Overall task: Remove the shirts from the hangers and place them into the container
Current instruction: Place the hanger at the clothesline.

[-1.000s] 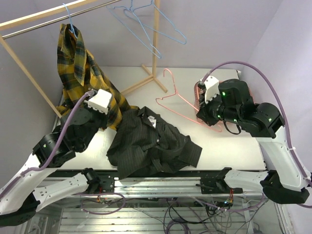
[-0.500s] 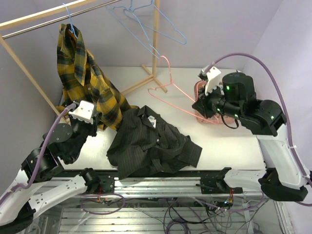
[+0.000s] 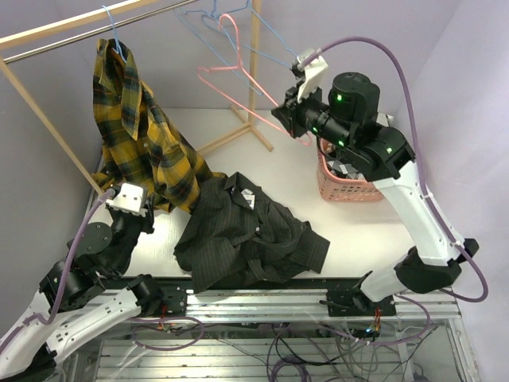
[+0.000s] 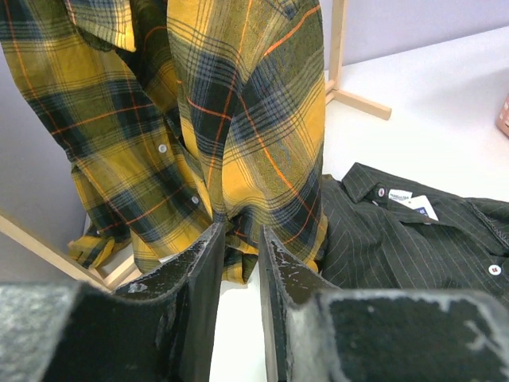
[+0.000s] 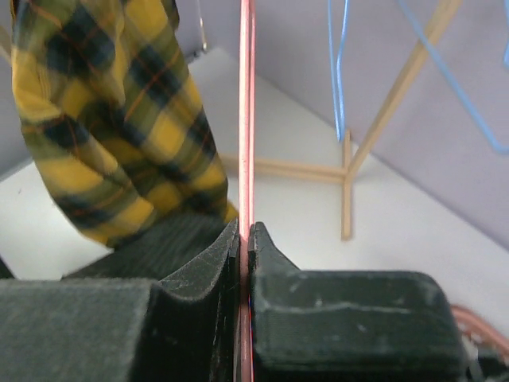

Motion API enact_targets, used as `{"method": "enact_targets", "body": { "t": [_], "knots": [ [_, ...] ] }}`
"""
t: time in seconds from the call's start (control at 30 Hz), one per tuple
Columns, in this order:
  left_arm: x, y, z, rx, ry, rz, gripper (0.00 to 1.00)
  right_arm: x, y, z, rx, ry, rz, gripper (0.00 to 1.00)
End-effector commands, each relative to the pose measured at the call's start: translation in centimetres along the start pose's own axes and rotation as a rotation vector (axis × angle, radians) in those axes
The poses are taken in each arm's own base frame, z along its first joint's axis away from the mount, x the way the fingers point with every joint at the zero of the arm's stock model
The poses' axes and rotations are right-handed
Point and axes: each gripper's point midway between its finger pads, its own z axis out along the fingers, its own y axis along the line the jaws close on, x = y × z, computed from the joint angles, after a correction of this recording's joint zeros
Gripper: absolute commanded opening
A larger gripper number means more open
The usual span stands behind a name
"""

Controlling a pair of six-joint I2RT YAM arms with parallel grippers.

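A yellow-and-black plaid shirt (image 3: 135,119) (image 4: 238,103) hangs from a light blue hanger (image 3: 115,36) on the rack at the left. A dark pinstriped shirt (image 3: 246,235) (image 4: 413,239) lies crumpled on the table near the front edge. My right gripper (image 3: 285,111) (image 5: 244,231) is raised high and shut on a pink wire hanger (image 3: 227,68) (image 5: 245,119), which carries no shirt. The salmon-pink container (image 3: 350,187) stands at the right, partly hidden by the right arm, with checked fabric showing inside. My left gripper (image 3: 147,213) (image 4: 238,239) is open and empty, just short of the plaid shirt's hem.
Two bare light blue hangers (image 3: 266,48) hang from the rail at the top. A wooden rack post (image 3: 255,72) and its feet (image 3: 238,131) stand on the table's far side. A slanted wooden pole (image 3: 48,127) runs down the left.
The right arm raised the pink hanger it already held from in front of the container up toward the rail. The left arm drew back from the plaid shirt toward the near left.
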Motion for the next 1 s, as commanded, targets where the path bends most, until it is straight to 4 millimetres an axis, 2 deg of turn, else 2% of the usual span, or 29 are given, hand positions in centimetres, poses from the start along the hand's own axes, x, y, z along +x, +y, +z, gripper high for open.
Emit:
{"method": "enact_targets", "body": {
  "t": [0.0, 0.27, 0.37, 0.47, 0.6, 0.83, 0.97],
  "knots": [
    [-0.2, 0.0, 0.4, -0.027, -0.044, -0.056, 0.36, -6.4, -0.6, 2.3, 0.019, -0.238, -0.042, 0.00],
    [1.1, -0.6, 1.2, -0.031, -0.004, -0.001, 0.39, -7.4, -1.9, 9.7, 0.071, -0.320, -0.027, 0.00],
    [1.1, -1.0, 1.2, -0.008, 0.000, 0.005, 0.38, -7.6, -2.4, 11.3, 0.078, -0.347, -0.032, 0.00],
    [1.0, -0.5, 0.9, -0.021, -0.014, -0.011, 0.38, -7.7, -2.7, 12.8, 0.064, -0.350, -0.030, 0.00],
    [0.7, 0.3, 0.3, -0.039, -0.045, -0.047, 0.39, -8.1, -2.4, 13.9, 0.043, -0.375, -0.030, 0.00],
    [0.4, 1.6, -0.7, -0.073, -0.089, -0.104, 0.39, -8.8, -2.3, 14.4, 0.035, -0.407, -0.033, 0.00],
    [0.4, 1.5, -0.7, -0.067, -0.089, -0.102, 0.38, -8.6, -1.5, 16.0, -0.010, -0.409, -0.027, 0.00]
  ]
}}
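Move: The pink hanger, already in the right fingers by one corner, is bound for the clothesline rod, about 31 cm ahead, 17 cm left and 18 cm above that hand. Two blue hangers already hang there: one about 21 cm ahead and 14 cm left, the other 25 cm ahead and 5 cm left, both some 8 cm up. The yellow plaid shirt hangs 14 cm ahead and 35 cm left, 5 cm lower. From the left hand the rod spot is roughly 45 cm ahead, 18 cm right, 30 cm up. The pink hanger, still pinched by its corner, is carried hook-first towards the clothesline by the right hand, about 13 cm forward and 9 cm left. The hand rises a little on the way and dips back to about its starting height, then with its forward reach spent lifts again by some 4 cm, the fingers tipping up about 15–20 degrees overall. ##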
